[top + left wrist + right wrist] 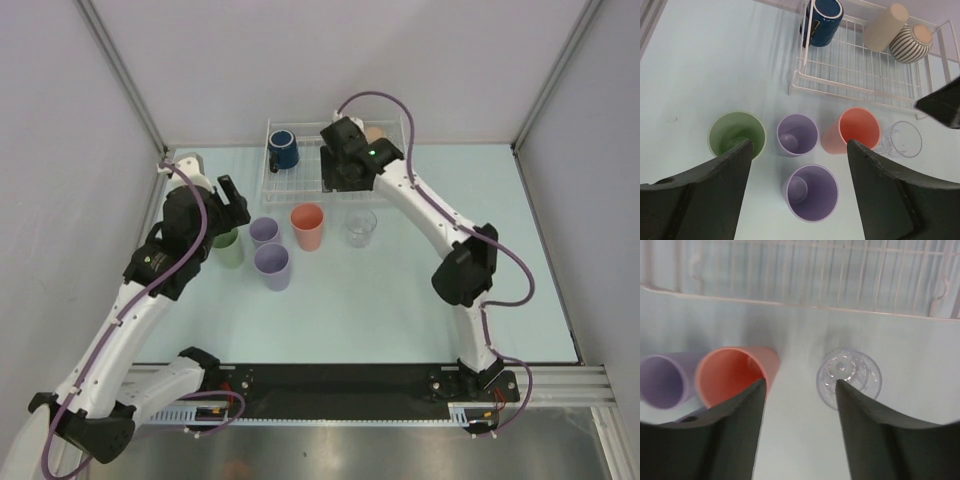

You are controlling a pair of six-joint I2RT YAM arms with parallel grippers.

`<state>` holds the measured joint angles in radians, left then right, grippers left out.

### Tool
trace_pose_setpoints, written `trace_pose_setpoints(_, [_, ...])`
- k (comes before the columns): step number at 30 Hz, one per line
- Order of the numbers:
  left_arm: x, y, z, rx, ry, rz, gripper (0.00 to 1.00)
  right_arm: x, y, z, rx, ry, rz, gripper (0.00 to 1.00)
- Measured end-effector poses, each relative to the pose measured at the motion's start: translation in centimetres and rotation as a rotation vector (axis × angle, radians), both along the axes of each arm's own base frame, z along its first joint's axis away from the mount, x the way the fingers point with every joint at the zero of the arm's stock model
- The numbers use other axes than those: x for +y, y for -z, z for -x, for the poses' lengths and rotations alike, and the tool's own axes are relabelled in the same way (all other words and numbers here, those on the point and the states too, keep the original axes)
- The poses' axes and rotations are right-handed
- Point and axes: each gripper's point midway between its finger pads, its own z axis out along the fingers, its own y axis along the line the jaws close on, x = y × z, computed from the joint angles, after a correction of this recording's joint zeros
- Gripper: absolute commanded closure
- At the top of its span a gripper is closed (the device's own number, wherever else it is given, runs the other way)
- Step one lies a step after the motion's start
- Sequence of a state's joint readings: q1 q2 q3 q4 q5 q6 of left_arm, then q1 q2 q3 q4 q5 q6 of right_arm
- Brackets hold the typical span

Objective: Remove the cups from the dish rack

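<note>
The white wire dish rack [297, 183] stands at the back and holds a navy mug [283, 150], a tan cup [885, 27] and a ribbed beige mug [911, 41], all standing. Five cups stand upright on the table in front of it: pale green [228, 247], two lavender [264, 232] [272, 266], salmon-pink [308, 226] and clear [361, 226]. My left gripper [235, 203] is open and empty, held above the green and lavender cups [799, 149]. My right gripper [338, 183] is open and empty over the rack's front edge, above the salmon [730, 375] and clear [849, 377] cups.
Grey enclosure walls close in the left, right and back of the pale table. The right arm's elbow [466, 268] hangs over the table's right side. A black rail [340, 385] runs along the near edge.
</note>
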<state>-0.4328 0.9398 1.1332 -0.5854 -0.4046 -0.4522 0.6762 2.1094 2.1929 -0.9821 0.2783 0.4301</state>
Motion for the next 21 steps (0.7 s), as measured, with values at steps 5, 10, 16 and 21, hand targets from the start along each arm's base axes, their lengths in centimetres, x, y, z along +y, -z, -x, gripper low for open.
trace_pose_setpoints(5, [-0.5, 0.5, -0.2, 0.017, 0.023, -0.01, 0.0, -2.0, -10.1, 2.2, -0.198, 0.007, -0.082, 0.08])
trace_pose_setpoints(10, [-1.3, 0.9, 0.0, 0.026, 0.05, -0.021, 0.0, -7.4, -16.0, 8.0, -0.356, 0.037, -0.119, 0.03])
trace_pose_setpoints(16, [-1.5, 3.1, 0.7, 0.083, 0.068, -0.084, 0.0, -14.6, -14.0, 13.9, -0.438, 0.101, -0.073, 0.02])
trace_pose_setpoints(21, [-0.9, 4.7, 1.3, 0.13, 0.058, -0.132, 0.0, -17.4, -10.4, 15.8, -0.426, 0.131, -0.006, 0.02])
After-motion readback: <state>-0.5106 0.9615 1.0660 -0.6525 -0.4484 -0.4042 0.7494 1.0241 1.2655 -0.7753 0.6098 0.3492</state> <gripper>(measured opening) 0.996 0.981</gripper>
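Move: The right hand, empty, is already clear above the clear glass it has set down, which lies about 14 cm below, 3 cm back and 3 cm to the right; the orange cup is some 11 cm left and 3 cm back. In the rack, the beige cup is about 20 cm ahead and 3 cm left, the striped cup 19 cm ahead and 5 cm right. From the left hand the glass lies some 26 cm right, 10 cm ahead and 24 cm below. The right hand leaves the standing glass, shooting up about 16 cm while swinging back and to its right, then sinking some 5 cm at the far end, roughly 17 cm to the right and 16 cm nearer the base, its fingers tipping up about 25 degrees and opening wide. Meanwhile the left hand opens its last bit and lowers about 5 cm in free air. ##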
